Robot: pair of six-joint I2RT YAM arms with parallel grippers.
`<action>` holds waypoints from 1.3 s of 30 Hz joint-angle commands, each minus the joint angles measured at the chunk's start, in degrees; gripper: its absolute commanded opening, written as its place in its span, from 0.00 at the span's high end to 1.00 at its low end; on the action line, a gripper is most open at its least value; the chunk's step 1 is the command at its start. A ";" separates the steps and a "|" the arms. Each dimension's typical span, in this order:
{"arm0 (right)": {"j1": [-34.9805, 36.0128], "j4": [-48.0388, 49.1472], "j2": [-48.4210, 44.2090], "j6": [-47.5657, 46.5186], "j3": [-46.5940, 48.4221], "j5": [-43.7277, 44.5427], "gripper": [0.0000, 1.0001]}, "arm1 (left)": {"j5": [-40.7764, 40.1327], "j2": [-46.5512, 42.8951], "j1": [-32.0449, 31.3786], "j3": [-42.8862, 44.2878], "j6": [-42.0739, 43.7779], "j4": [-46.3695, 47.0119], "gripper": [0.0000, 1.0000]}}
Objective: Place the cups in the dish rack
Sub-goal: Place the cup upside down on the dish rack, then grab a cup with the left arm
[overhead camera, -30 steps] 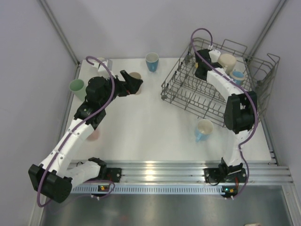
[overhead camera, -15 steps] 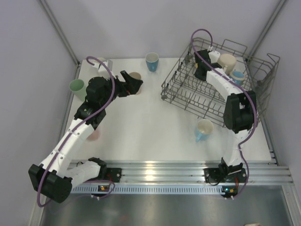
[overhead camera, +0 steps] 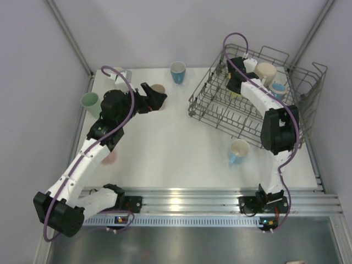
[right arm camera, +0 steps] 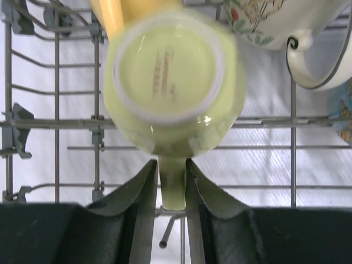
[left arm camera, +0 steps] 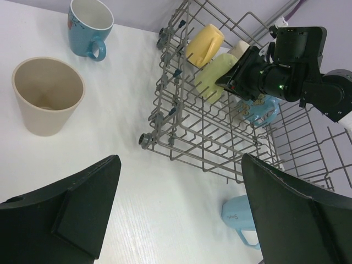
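My right gripper (right arm camera: 172, 165) is shut on the handle of a lime mug (right arm camera: 173, 77), holding it bottom-up over the tines inside the grey wire dish rack (overhead camera: 220, 113). It also shows in the top view (overhead camera: 234, 83). A yellow mug (left arm camera: 204, 44), a cream mug (overhead camera: 267, 71), a white cup (overhead camera: 251, 65) and a light blue cup (overhead camera: 279, 89) lie in the rack. My left gripper (left arm camera: 180, 165) is open and empty above the table, near a beige tumbler (left arm camera: 48, 102).
On the table are a blue mug (overhead camera: 177, 71), a mint green cup (overhead camera: 89, 102), a white cup (overhead camera: 120, 72), a pink cup (overhead camera: 110, 158) partly under my left arm, and a light blue mug (overhead camera: 238, 151) in front of the rack.
My right arm's elbow has shifted very slightly left with the lime mug still held. The left arm has not moved.
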 commanded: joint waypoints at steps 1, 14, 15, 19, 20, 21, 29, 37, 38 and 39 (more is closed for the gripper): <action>-0.59 1.80 -1.49 0.36 3.09 1.96 0.73 | -0.78 -1.03 0.11 -0.43 0.29 0.75 0.04; -0.68 0.05 -4.29 -0.34 2.38 1.69 0.73 | -0.70 -1.12 0.11 -0.08 -0.06 0.75 0.04; -0.76 -1.09 -5.08 -0.35 2.47 1.52 0.70 | -0.61 -1.12 0.11 0.01 0.12 0.57 0.04; -1.90 -3.64 -8.42 -1.22 1.86 -1.81 0.58 | -1.75 -1.12 0.20 1.68 1.61 -1.36 0.04; -2.25 -4.00 -9.30 -1.57 1.42 -2.61 0.53 | -2.01 -1.03 0.20 2.20 2.05 -1.97 0.04; -2.52 -4.09 -11.13 -2.19 0.98 -3.66 0.51 | -2.19 -1.03 0.20 2.56 2.40 -2.33 0.04; -4.54 -7.94 -20.19 -9.65 1.76 -15.35 0.01 | -4.03 -1.91 0.11 6.15 5.91 -7.15 0.03; -4.02 -5.06 -32.32 -14.58 -6.91 -29.31 0.01 | -6.76 4.75 0.20 14.24 10.31 -17.00 0.02; -3.75 -4.36 -33.55 -15.02 -8.33 -31.16 0.00 | -6.76 5.55 0.20 14.77 10.57 -17.53 0.02; -3.40 -3.05 -36.00 -15.20 -9.65 -33.70 0.01 | -6.67 6.52 0.37 15.47 10.93 -18.67 0.02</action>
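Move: Ahead of the right hand, whose fingertips still straddle its handle, the light-green cup has its middle about 5 cm farther out, 2 cm right and level in height. The yellow cup is some 13 cm ahead with no sideways offset, the white cup 8 cm ahead and 12 right, the patterned blue cup level with the hand and 17 right, all near hand height. From the empty left hand the light-green cup lies about 19 cm ahead, 34 right, 18 below. Letting go of the light-green cup's handle, the right hand first all but holds still, then spreads its fingers fully and rises about 17 cm, drawing back some 10 cm off the cup and rack as it climbs. The wrist swings counter-clockwise some 25 degrees and its fingers tilt up. Late on, the open left hand dips slightly, then shifts a little up and left, rolling its left side up. ##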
